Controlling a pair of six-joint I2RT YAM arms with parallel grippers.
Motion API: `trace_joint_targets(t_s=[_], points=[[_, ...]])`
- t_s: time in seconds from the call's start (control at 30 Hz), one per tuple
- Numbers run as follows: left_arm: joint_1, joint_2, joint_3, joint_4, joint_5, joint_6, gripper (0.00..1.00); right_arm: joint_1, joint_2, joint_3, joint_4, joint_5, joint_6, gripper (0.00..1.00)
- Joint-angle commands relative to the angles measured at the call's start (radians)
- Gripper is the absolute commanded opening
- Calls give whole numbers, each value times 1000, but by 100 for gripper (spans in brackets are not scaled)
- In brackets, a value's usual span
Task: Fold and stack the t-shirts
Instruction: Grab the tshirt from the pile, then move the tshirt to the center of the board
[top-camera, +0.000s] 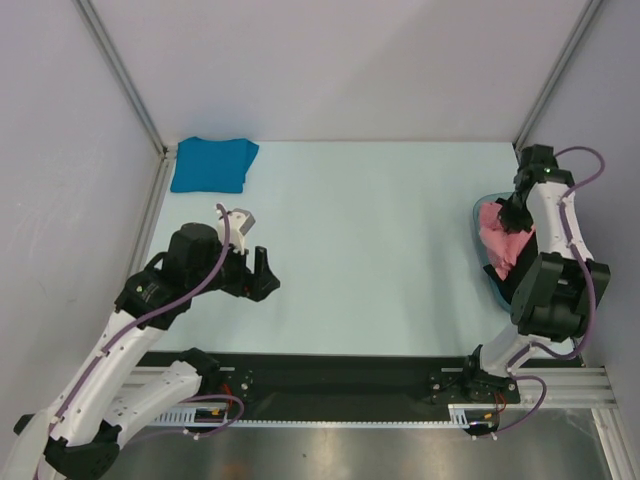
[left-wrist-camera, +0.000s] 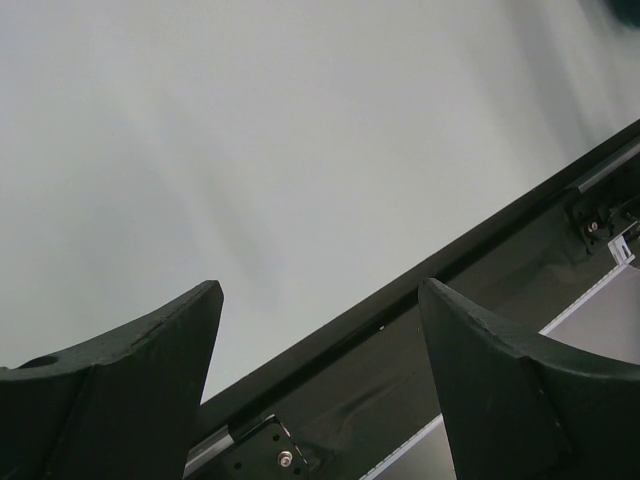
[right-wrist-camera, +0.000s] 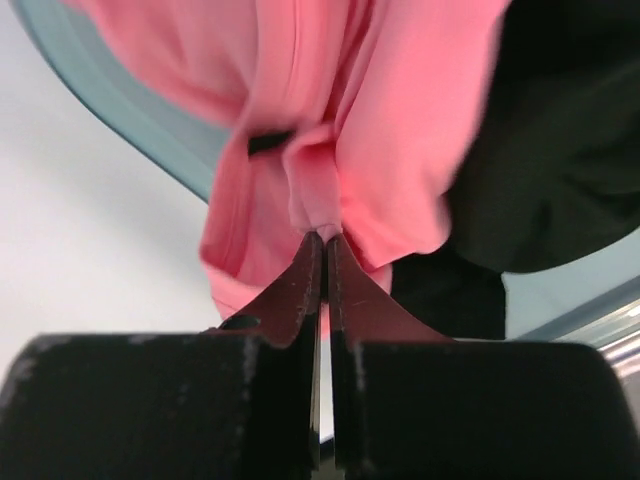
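A teal-blue t-shirt (top-camera: 213, 163) lies folded in the far left corner of the table. The salmon pink t-shirt (top-camera: 502, 241) is bunched up in a translucent teal tub (top-camera: 480, 215) at the right edge. My right gripper (right-wrist-camera: 325, 237) is shut on a fold of the pink t-shirt (right-wrist-camera: 340, 110), the cloth pinched at the fingertips above the tub's rim (right-wrist-camera: 130, 120). My left gripper (top-camera: 260, 275) hovers open and empty over the table's near left part; in its wrist view the fingers (left-wrist-camera: 150, 370) frame only table and the black rail.
A black rail (top-camera: 330, 375) runs along the table's near edge by the arm bases. Grey walls with metal posts close in the left, right and back sides. A dark object (right-wrist-camera: 560, 140) lies in the tub beside the pink cloth.
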Motion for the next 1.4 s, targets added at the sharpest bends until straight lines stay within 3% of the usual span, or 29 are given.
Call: trace_joint_targets(t_s=[0.0, 0.17, 0.2, 0.3, 0.33, 0.4, 0.43, 0.47, 0.6, 0.8, 1.03, 1.13, 1.2, 1.23, 1.27, 1.37], points=[[-14, -14, 45, 2, -1, 29, 85, -53, -36, 195, -12, 81, -19, 0], [-26, -17, 87, -12, -48, 38, 85, -103, -22, 569, 60, 3, -38, 0], [-28, -17, 90, -5, -47, 38, 85, -103, -1, 796, 49, -11, -39, 0], [-28, -11, 94, 3, -28, 30, 85, -102, 106, 1253, 25, -66, -59, 0], [-28, -13, 98, 2, -28, 29, 85, -100, 95, 1292, 57, -77, -78, 0], [-28, -25, 101, -5, -37, 24, 84, -100, 9, 1210, 262, -96, -82, 0], [-28, -29, 102, -8, -47, 23, 84, -103, -34, 1047, 341, -111, -67, 0], [-28, -31, 104, -9, -56, 20, 84, -106, -103, 998, 442, -141, -56, 0], [-28, -46, 140, -28, -97, 3, 84, -44, -105, 1013, 457, -306, 26, 0], [-26, -92, 191, -31, -215, -33, 83, 284, -140, 1001, 430, -316, 37, 0], [-26, -124, 272, -54, -304, -65, 83, 592, -229, 717, 452, -309, 151, 0], [-28, -144, 285, -57, -327, -92, 82, 669, -238, 600, 487, -332, 178, 1], [-26, -146, 295, -61, -318, -102, 82, 714, -232, 574, 465, -329, 194, 19], [-26, -143, 298, -66, -312, -105, 82, 714, -214, 562, 418, -353, 218, 33], [-26, -141, 302, -72, -305, -117, 82, 714, -202, 565, 379, -364, 220, 56], [-26, -135, 286, -83, -252, -138, 83, 707, -142, 566, 220, -448, 208, 75]])
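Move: In the right fingertips, at the basket's far left part, is the pink t-shirt; the open table middle it is bound for lies about 33 cm to the left, 2 cm back and some 12 cm below. The basket's middle is roughly 7 cm back, 6 cm right and 7 cm below this hand; the black t-shirt in it is about 9 cm back, 4 cm right and 6 cm below. From the left hand, the table middle is some 14 cm ahead, 24 cm right and 22 cm down. Keeping its pinch on the pink t-shirt, the right hand whips it up out of the basket by about 55 cm, fingers tipping up, then swings some 35 cm left, turning counter-clockwise and sinking about 20 cm over the table, where the fingers open and let go. The left hand rises 12 cm and shifts 5 cm left, its fingers tilting up, open and empty. ##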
